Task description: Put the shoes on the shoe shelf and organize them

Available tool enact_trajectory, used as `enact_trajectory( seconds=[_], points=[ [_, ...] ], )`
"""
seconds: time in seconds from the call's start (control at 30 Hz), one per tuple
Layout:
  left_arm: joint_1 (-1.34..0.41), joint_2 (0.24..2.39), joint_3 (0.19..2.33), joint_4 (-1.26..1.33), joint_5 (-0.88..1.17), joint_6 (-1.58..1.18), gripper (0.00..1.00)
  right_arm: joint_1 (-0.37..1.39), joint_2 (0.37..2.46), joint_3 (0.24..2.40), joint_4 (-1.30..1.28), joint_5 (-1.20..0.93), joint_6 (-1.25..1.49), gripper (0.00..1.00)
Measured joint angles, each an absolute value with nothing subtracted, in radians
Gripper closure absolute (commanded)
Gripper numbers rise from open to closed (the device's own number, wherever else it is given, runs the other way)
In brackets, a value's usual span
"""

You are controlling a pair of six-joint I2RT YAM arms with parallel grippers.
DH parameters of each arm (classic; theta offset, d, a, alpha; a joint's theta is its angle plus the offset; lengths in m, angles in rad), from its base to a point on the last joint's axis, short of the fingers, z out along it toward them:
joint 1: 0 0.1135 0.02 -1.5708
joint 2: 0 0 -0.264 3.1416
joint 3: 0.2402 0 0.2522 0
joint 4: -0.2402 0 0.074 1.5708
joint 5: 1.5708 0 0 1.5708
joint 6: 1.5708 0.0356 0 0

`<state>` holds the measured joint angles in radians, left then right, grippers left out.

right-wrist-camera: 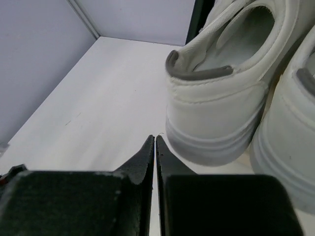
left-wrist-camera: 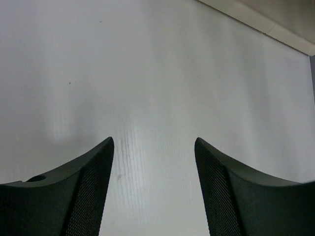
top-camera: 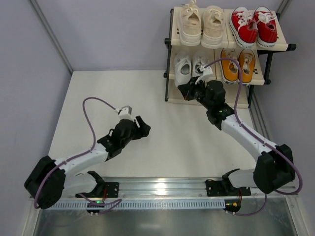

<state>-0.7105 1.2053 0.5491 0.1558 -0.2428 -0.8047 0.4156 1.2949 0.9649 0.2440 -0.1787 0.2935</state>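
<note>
The shoe shelf (top-camera: 281, 45) stands at the back right. Its top tier carries the cream-beige pair (top-camera: 202, 24) and the red pair (top-camera: 253, 25). One tier down sit the white pair (top-camera: 189, 69) and the orange-yellow pair (top-camera: 238, 65). My right gripper (top-camera: 183, 91) is shut and empty, just in front of the white pair's heels. In the right wrist view its tips (right-wrist-camera: 155, 140) sit close beside the left white shoe's heel (right-wrist-camera: 216, 98), with the other white shoe (right-wrist-camera: 290, 147) to the right. My left gripper (top-camera: 142, 129) hangs open over bare table (left-wrist-camera: 154, 142), holding nothing.
White tabletop (top-camera: 113, 98) spreads left of the shelf, bounded by grey walls at the back and sides. The shelf's black tube frame (top-camera: 268, 64) stands near the right wall. The arms' mounting rail (top-camera: 162, 189) runs along the near edge.
</note>
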Motion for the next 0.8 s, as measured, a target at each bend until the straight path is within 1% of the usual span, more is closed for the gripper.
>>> enact_trajectory(
  seconds=[0.1, 0.23, 0.37, 0.63, 0.8],
  points=[
    [-0.71, 1.065, 0.478, 0.117, -0.245, -0.815, 0.34, 0.397, 1.383, 1.016, 0.268, -0.194, 0.308, 0.96],
    [-0.711, 0.869, 0.416, 0.048, -0.266, -0.823, 0.34, 0.393, 1.441, 1.061, 0.284, -0.194, 0.311, 0.96],
    [-0.711, 0.747, 0.388, -0.006, -0.283, -0.827, 0.34, 0.39, 1.47, 1.078, 0.311, -0.19, 0.313, 0.96],
    [-0.711, 0.674, 0.365, -0.109, -0.297, -0.831, 0.35, 0.364, 1.567, 1.163, 0.329, -0.21, 0.313, 0.96],
    [-0.711, 0.625, 0.362, -0.155, -0.305, -0.831, 0.35, 0.331, 1.575, 1.167, 0.353, -0.274, 0.318, 0.96]
  ],
)
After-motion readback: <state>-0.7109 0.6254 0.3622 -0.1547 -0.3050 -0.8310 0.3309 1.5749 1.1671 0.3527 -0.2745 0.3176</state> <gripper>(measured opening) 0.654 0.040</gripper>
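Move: The left white shoe on the middle shelf has its heel just in front of the right hand's shut fingers. Its middle is about 15 cm ahead, 2 cm to the right and roughly level. Its mate stands about 9 cm to its right, level with it lengthwise. The left orange shoe is some 26 cm to the hand's right and 18 cm ahead. From the left hand, the left white shoe lies around 25 cm ahead, 19 cm right and 17 cm higher. With fingers kept shut and aimed forward-left, the right hand drives almost straight forward about 7.5 cm, meets the heel of the left white shoe with the fingers' flank and pushes the shoe along into the middle shelf, easing to a stop at the end. Meanwhile the left hand, open and holding nothing, draws back and left some 9 cm over the bare table, away from the shelf, rising a couple of centimetres and slowing as it goes. ##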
